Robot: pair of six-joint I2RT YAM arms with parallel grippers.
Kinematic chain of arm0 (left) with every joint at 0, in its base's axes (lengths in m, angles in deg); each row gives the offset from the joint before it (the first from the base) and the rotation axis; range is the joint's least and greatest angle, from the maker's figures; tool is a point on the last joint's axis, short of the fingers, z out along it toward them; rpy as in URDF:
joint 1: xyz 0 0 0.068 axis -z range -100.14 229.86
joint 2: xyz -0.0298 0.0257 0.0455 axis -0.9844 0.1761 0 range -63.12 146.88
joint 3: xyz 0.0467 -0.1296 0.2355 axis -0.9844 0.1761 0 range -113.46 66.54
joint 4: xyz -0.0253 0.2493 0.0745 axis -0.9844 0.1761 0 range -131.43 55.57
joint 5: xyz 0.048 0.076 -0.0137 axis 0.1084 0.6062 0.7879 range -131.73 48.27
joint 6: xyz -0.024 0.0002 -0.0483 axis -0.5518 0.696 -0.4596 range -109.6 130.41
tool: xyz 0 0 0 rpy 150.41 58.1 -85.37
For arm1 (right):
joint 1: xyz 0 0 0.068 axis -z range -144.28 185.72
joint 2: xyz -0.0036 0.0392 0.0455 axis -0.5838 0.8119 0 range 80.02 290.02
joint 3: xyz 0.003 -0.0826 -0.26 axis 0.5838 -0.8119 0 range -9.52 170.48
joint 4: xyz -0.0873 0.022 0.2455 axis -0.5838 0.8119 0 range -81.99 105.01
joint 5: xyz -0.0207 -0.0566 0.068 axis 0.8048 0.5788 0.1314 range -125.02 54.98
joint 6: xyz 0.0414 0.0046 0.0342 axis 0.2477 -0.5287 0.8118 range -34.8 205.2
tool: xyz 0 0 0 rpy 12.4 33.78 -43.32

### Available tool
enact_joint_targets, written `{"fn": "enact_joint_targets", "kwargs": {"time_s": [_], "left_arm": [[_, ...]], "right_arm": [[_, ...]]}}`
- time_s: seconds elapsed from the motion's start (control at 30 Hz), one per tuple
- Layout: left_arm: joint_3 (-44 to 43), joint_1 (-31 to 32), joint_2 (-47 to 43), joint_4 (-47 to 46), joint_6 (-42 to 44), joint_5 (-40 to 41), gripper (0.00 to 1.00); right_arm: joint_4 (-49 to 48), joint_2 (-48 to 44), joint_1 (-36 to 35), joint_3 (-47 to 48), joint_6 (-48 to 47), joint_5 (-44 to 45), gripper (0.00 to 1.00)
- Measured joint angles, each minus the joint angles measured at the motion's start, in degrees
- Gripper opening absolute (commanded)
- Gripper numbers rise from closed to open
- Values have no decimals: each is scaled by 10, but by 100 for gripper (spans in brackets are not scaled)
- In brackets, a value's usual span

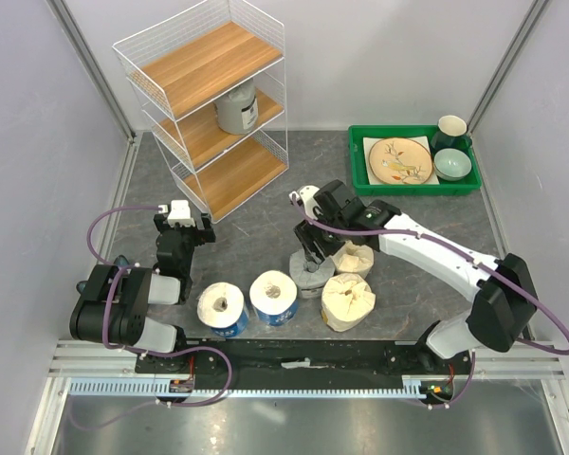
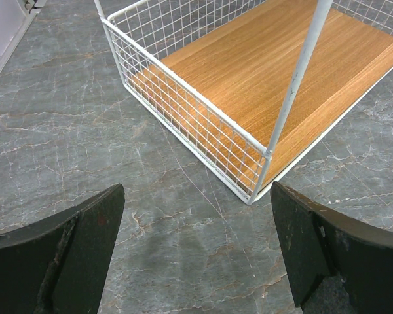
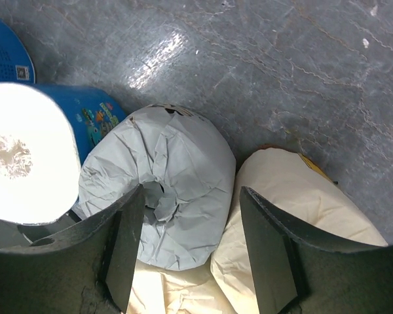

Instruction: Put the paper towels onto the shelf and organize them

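Observation:
The white wire shelf (image 1: 201, 104) stands at the back left, and one grey paper towel roll (image 1: 237, 106) sits on its middle tier. On the table lie two blue rolls (image 1: 221, 308) (image 1: 274, 298), a grey roll (image 1: 310, 277) and two cream rolls (image 1: 353, 258) (image 1: 347, 301). My right gripper (image 3: 191, 196) hovers open just over the grey roll (image 3: 183, 170). One fingertip is over the roll's core and the other over a cream roll (image 3: 295, 203). My left gripper (image 2: 196, 222) is open and holds nothing, low over the table before the shelf's bottom tier (image 2: 268, 72).
A green tray (image 1: 360, 175) at the back right holds a plate (image 1: 399, 159), a bowl (image 1: 452, 164) and a dark cup (image 1: 452, 128). Grey walls close in the table on the left and right. The rolls on the table crowd together between the two arms.

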Motion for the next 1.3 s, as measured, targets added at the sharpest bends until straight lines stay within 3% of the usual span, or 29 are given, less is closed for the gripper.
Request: {"fn": "enact_joint_targets", "kwargs": {"time_s": [0.57, 0.97, 1.3], "left_arm": [[0, 0, 0, 0, 0, 0, 100], [0, 0, 0, 0, 0, 0, 99], [0, 0, 0, 0, 0, 0, 100]], "right_arm": [[13, 31, -20, 1, -55, 26, 68], [13, 49, -21, 1, -59, 29, 55], [-4, 64, -21, 2, -58, 18, 33]]}}
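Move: The grey roll sits just under the right hand, its middle about 3 cm back, 2 cm left and 8 cm down. One cream roll stands about 7 cm right and 1 cm ahead of the hand, the other some 10 cm back and 6 cm right. The blue-wrapped roll is about 8 cm back and 11 cm left. From the left hand the grey roll lies roughly 29 cm right, 12 cm back and 4 cm lower. The right hand sinks about 4 cm astride the grey roll's far-right wall, closing its fingers to pinch it. ##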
